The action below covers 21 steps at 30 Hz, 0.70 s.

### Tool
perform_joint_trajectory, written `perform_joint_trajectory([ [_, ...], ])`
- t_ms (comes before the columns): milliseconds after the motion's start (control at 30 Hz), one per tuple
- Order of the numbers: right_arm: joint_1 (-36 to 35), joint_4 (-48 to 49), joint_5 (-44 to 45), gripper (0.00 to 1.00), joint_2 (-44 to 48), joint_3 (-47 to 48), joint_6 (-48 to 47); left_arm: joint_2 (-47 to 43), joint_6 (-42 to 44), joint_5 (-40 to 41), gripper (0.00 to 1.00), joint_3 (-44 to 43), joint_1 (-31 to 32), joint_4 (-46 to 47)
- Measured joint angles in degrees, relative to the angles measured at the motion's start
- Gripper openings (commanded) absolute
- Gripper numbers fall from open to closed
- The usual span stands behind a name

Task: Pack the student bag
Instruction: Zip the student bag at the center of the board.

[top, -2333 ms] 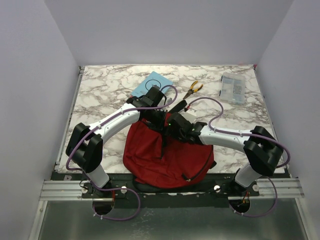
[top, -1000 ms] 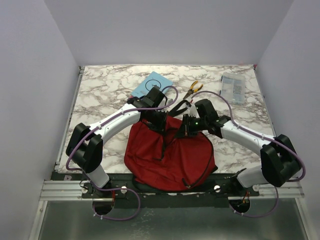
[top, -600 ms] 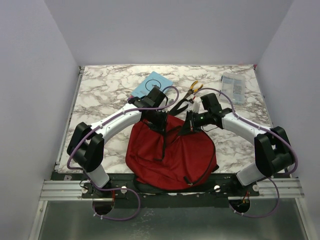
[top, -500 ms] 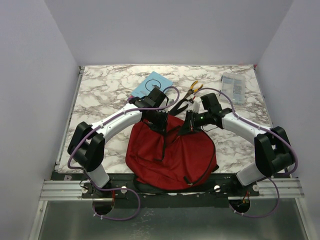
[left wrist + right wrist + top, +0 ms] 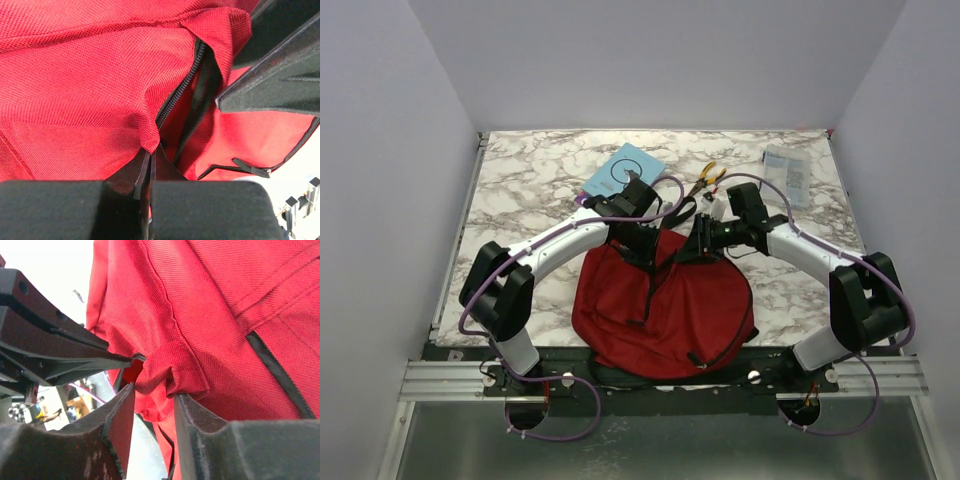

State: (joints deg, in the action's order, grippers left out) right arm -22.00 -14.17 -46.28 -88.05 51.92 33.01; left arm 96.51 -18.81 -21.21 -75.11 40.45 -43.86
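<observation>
The dark red student bag (image 5: 660, 310) lies at the table's near edge between the two arms. Both grippers meet at its far top edge. My left gripper (image 5: 644, 248) is shut on a fold of red fabric (image 5: 145, 132) right beside the black zipper (image 5: 175, 100), which gapes open. My right gripper (image 5: 699, 244) faces it from the right. In the right wrist view its jaws (image 5: 154, 391) stand apart, and a loose fold of the bag's fabric (image 5: 172, 372) hangs between them, resting on the right finger (image 5: 192, 415). The bag's inside is mostly hidden.
On the marble table (image 5: 520, 190) behind the bag lie a blue book (image 5: 625, 168), yellow-handled pliers (image 5: 706, 178) and a clear plastic box (image 5: 786, 175). A black strap (image 5: 650, 285) runs down the bag's front. White walls close in three sides.
The right arm has risen and turned at the bag's far top edge, and its jaws have parted, loosening on the fabric. The left gripper keeps its pinch, hardly moved.
</observation>
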Motion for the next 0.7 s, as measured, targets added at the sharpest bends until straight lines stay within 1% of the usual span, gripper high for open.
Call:
perform_joint_trajectory([
  [100, 0.0, -2.7, 3.3, 0.58, 0.9, 0.7, -1.3, 0.1, 0.0, 0.0, 0.00, 0.0, 0.2, 0.0],
  [167, 0.0, -5.3, 6.1, 0.63, 2.8, 0.7, -2.8, 0.2, 0.0, -0.1, 0.00, -0.1, 0.2, -0.1],
  [400, -0.2, -8.6, 12.6, 0.69, 9.9, -0.1, -4.9, 0.1, 0.1, 0.0, 0.19, -0.2, 0.2, -0.2],
  [500, -0.6, -9.0, 14.7, 0.69, 12.8, -0.9, -5.4, 0.1, 0.2, -0.1, 0.30, -0.2, 0.2, -0.2],
  [567, -0.9, -8.8, 15.9, 0.69, 14.9, -1.7, -5.7, 0.1, 0.2, -0.1, 0.37, -0.2, 0.2, -0.2],
  [700, -2.1, -6.9, 17.2, 0.69, 18.1, -3.2, -5.7, -0.2, 0.5, 0.0, 0.49, -0.2, 0.2, -0.2],
])
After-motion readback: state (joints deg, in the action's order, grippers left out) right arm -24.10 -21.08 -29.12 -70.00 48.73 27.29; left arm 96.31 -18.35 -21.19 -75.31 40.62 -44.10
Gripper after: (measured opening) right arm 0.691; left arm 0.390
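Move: The left fingers are shut on the near-left lip of the red bag's zipper mouth, whose middle lies about 4 cm to their right, 2 cm back and 3 cm lower. The small zipper tag is some 12 cm back, 1 cm left and 6 cm below. From the part-open right hand, around a fold of the other lip, the mouth is about 4 cm left and 4 cm back, 3 cm lower; the black strap loop lies some 12 cm straight ahead, 8 cm down. Rightward first, then upward, the right hand draws off the fold of the bag's lip, about 3.5 cm each way, its fingers spreading well open as it rolls and dips its tips, some 20 degrees in all. The left hand stays in place over the zipper mouth and, a little after the right starts, opens its shut fingers to let go of the lip it was pinching. ##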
